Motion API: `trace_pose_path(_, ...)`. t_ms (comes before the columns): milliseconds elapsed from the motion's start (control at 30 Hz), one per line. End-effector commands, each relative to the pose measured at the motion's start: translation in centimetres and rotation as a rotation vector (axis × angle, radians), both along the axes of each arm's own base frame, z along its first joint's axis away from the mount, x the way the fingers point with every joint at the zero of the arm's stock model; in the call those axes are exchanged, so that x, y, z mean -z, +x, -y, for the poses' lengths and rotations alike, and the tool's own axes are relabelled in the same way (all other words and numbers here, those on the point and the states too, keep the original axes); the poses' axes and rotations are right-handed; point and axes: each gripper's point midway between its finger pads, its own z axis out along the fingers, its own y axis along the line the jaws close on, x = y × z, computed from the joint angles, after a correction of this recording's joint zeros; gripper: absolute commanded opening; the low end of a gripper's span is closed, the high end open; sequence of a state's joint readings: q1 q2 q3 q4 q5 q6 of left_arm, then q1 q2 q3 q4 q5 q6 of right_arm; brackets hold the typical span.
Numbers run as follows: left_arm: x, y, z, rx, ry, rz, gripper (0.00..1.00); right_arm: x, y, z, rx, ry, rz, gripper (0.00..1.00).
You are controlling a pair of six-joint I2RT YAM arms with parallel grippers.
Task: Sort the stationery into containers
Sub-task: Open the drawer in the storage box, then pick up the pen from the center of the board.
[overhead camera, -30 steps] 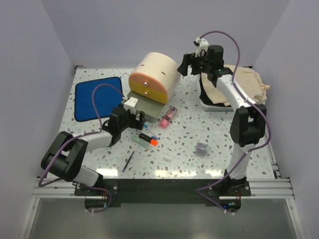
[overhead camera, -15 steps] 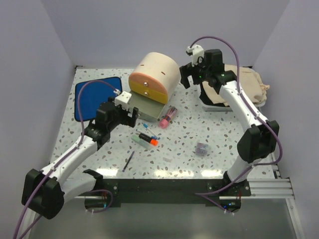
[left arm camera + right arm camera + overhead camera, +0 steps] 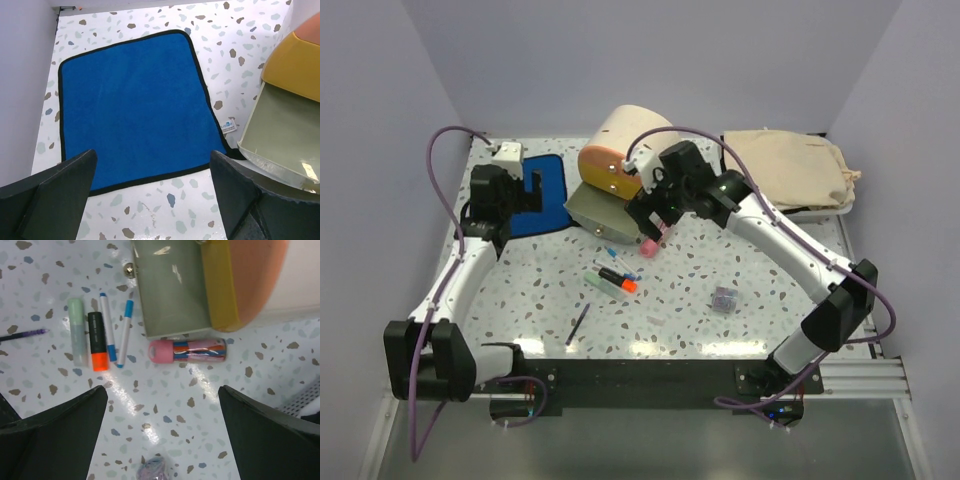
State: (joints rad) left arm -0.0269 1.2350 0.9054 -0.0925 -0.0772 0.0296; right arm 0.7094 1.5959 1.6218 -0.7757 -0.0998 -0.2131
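The beige cabinet [image 3: 640,135] stands upright with its orange drawer [image 3: 603,165] and yellow drawer [image 3: 220,285] shut and the grey drawer [image 3: 592,210] pulled out. The pink tube [image 3: 187,350] lies beside the grey drawer [image 3: 172,287]. My right gripper [image 3: 162,395] hovers open well above the tube [image 3: 648,243], holding nothing. The green highlighter, the black-and-orange highlighter [image 3: 87,337], two blue-tipped pens [image 3: 116,330], a thin black pen [image 3: 578,325] and the purple-grey box [image 3: 724,298] lie loose on the table. My left gripper [image 3: 152,160] stands open and empty over the blue cloth [image 3: 132,105].
A beige bag [image 3: 790,165] on a white tray sits at the back right. The blue cloth [image 3: 545,205] lies at the back left, touching the grey drawer's corner [image 3: 285,135]. Walls close the table on three sides.
My left gripper has drawn away from the grey drawer, back and left over the blue cloth. My right arm has swung from beside the cabinet forward to above the pink tube.
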Motion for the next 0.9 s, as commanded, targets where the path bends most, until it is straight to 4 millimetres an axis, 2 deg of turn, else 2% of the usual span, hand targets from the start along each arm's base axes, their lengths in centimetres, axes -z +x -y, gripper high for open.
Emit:
trace_pose_path(0, -1.8, -0.2, -1.2, -0.045, 0.051, 0.048, 1.00, -2.1, -1.0, -2.3, 0.073, -0.007, 0.028, 0.99)
trace_pose_path(67, -1.6, -1.0, -0.7, -0.039, 0.136, 0.019, 1.00, -2.8, -1.2, -3.3, 0.074, 0.017, 0.030, 0.99)
trace_pose_path(100, -2.1, -1.6, 0.0, -0.017, 0.178, 0.033, 1.00, -2.9, -1.1, -3.9, 0.065, 0.034, 0.029, 0.99)
trace_pose_path(133, -1.4, -2.4, 1.9, 0.051, 0.201, 0.027, 1.00, -2.9, -1.3, -4.5, 0.052, 0.047, 0.020, 0.99)
trace_pose_path(167, -1.6, -2.9, 2.7, 0.090, 0.227, 0.043, 1.00, -2.7, -1.5, -4.8, 0.039, 0.057, 0.011, 0.99)
trace_pose_path(200, -2.5, -3.7, 3.3, 0.113, 0.231, 0.079, 1.00, -2.7, -1.1, -5.3, 0.047, 0.074, 0.019, 0.99)
trace_pose_path(233, -1.7, -4.4, 4.4, 0.148, 0.241, 0.067, 1.00, -2.8, -1.0, -5.3, 0.044, 0.076, 0.022, 0.99)
trace_pose_path(300, -1.5, -5.1, 5.0, 0.195, 0.235, 0.045, 1.00, -2.7, -1.5, -5.5, 0.004, 0.077, 0.022, 0.99)
trace_pose_path(333, -1.3, -5.3, 4.8, 0.216, 0.231, 0.025, 1.00, -3.2, -1.9, -5.3, -0.032, 0.082, 0.038, 0.99)
trace_pose_path(400, -0.9, -5.9, 4.0, 0.255, 0.245, -0.012, 1.00, -2.3, -4.1, -6.0, -0.168, 0.117, 0.011, 0.99)
trace_pose_path(433, -0.8, -6.3, 3.5, 0.263, 0.266, -0.028, 1.00, -2.8, -4.9, -5.8, -0.234, 0.124, 0.040, 0.99)
trace_pose_path(467, -1.2, -6.3, 2.9, 0.270, 0.299, -0.023, 1.00, -2.2, -5.4, -5.8, -0.255, 0.125, 0.028, 0.99)
trace_pose_path(500, -2.1, -6.5, 2.1, 0.254, 0.305, -0.005, 1.00, -2.3, -5.9, -5.9, -0.288, 0.133, 0.024, 0.99)
trace_pose_path(600, -2.8, -7.1, 0.8, 0.220, 0.276, 0.015, 1.00, -2.3, -6.7, -5.0, -0.425, 0.059, 0.069, 0.99)
trace_pose_path(667, -2.9, -7.4, 0.9, 0.209, 0.238, 0.031, 1.00, -2.5, -6.4, -3.6, -0.475, 0.003, 0.134, 0.99)
trace_pose_path(700, -2.3, -7.6, 0.9, 0.206, 0.225, 0.026, 1.00, -2.4, -6.3, -3.2, -0.480, -0.009, 0.143, 0.99)
trace_pose_path(767, -2.3, -7.8, 1.7, 0.218, 0.174, 0.052, 1.00, -2.3, -7.1, -2.5, -0.490, -0.019, 0.116, 0.99)
trace_pose_path(867, -1.8, -8.0, 1.5, 0.166, 0.115, 0.047, 1.00, -0.9, -8.3, -2.9, -0.514, -0.015, 0.053, 0.96)
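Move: The black-and-orange highlighter lies some 6 cm back and 10 cm to the left of the right hand, about 21 cm below it. At the same depth, the green highlighter is 8 cm back and 13 cm left, and the pink-capped case about 6 cm ahead, straight in line; the open drawer's knob is some 5 cm ahead, 15 cm left and 17 cm down. From the left hand that black-and-orange highlighter is about 14 cm back and 24 cm right, 17 cm below. The empty right hand first slides left about 5 cm and slightly back, pauses beside the open drawer, then draws back some 4 cm more towards the highlighters, turning about 25 degrees counter-clockwise at almost unchanged height, fingers still wide open and touching nothing. Meanwhile the left hand, also open and empty, backs off about 8 cm towards its base, swinging right and returning on the way, with its left side rolling up a little and a slight clockwise turn. ##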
